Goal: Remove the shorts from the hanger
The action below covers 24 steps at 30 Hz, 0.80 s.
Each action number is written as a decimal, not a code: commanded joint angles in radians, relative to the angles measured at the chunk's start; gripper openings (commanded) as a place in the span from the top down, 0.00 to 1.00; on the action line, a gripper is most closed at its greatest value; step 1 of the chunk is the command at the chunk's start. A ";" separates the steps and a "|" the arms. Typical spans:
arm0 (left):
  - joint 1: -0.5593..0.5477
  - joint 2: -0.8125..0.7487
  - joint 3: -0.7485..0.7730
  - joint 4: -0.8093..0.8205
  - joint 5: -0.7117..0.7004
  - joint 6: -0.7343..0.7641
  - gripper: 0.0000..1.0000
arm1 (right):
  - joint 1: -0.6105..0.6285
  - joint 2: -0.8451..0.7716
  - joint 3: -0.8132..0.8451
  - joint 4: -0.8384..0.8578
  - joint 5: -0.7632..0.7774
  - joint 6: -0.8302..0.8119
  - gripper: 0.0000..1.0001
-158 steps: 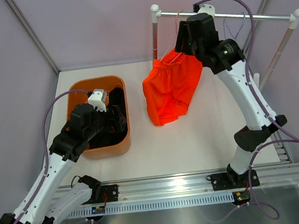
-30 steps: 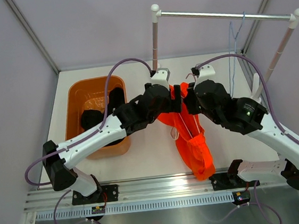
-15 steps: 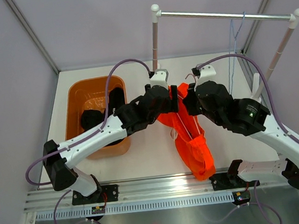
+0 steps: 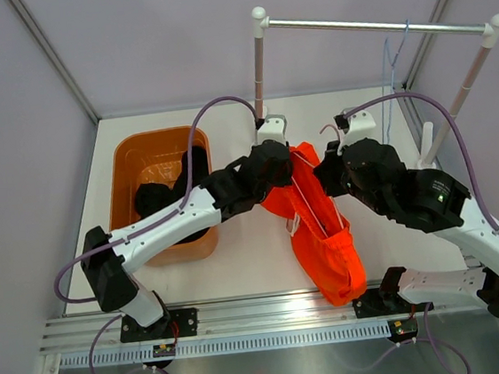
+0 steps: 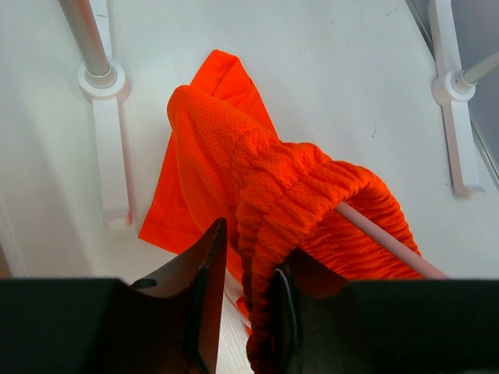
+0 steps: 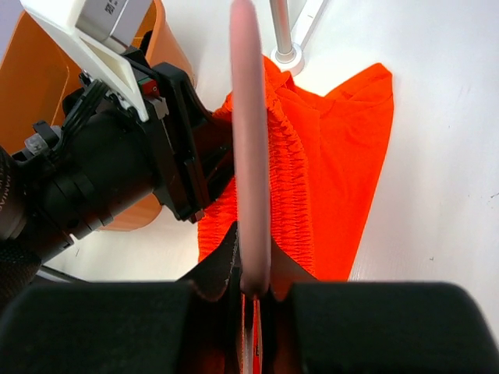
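The orange shorts (image 4: 327, 241) hang by their gathered waistband from a pale pink hanger (image 4: 309, 203) held above the table's middle. My right gripper (image 4: 324, 175) is shut on the hanger's bar (image 6: 248, 156), which runs straight out between its fingers (image 6: 251, 292). My left gripper (image 4: 288, 169) comes in from the left and is closing on the bunched waistband (image 5: 265, 156), the fabric between its jaws (image 5: 248, 288). The hanger bar (image 5: 382, 238) pokes out of the waistband to the right. The black shorts (image 4: 157, 197) lie crumpled in the orange bin.
The orange bin (image 4: 125, 151) stands at the left. A clothes rack crosses the back, with its rail (image 4: 375, 26) and left post (image 4: 259, 70). A thin blue hanger (image 4: 392, 56) hangs on the rail. The rack feet (image 5: 105, 78) rest on the table behind the shorts.
My left gripper's jaws are closing onto the orange waistband. My right gripper has carried the hanger slightly right, and the shorts have shifted with it. Much earlier the hanger was up at the rail.
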 commanded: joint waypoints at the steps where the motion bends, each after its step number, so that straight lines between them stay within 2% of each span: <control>1: 0.017 -0.022 0.046 0.018 -0.075 0.020 0.76 | 0.013 -0.029 0.032 0.021 0.019 0.024 1.00; 3: 0.034 -0.030 0.056 0.010 -0.088 0.029 0.85 | 0.016 -0.040 0.027 0.018 0.010 0.027 1.00; 8: 0.114 -0.021 0.099 -0.024 -0.088 0.029 0.98 | 0.025 -0.060 0.027 -0.006 -0.006 0.030 1.00; 16: 0.192 0.052 0.159 -0.013 -0.046 0.049 1.00 | 0.034 -0.073 0.035 -0.006 -0.099 0.013 1.00; 24: 0.255 0.134 0.254 -0.014 0.006 0.067 0.99 | 0.054 -0.081 0.026 -0.015 -0.119 0.012 1.00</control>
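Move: The far left end of the red shorts' waistband is already between the left gripper's half-closed fingers. The hanger's neck, held by the right gripper, is about 9 cm right of the left hand, 5 cm back and 7 cm higher. The rack's left post foot stands some 14 cm ahead, 6 cm left and 22 cm below. From the right hand, that waistband end lies roughly 6 cm ahead, 9 cm left and 8 cm lower. Finish closing the left gripper to pinch the waistband edge, then draw it forward about 9 cm and left about 5 cm, rising slightly on the way before easing down, with a turn of some 10 degrees counter-clockwise. Keep the right fingers shut on the hanger and ease it back a couple of centimetres against the pull, rising about a centimetre. ##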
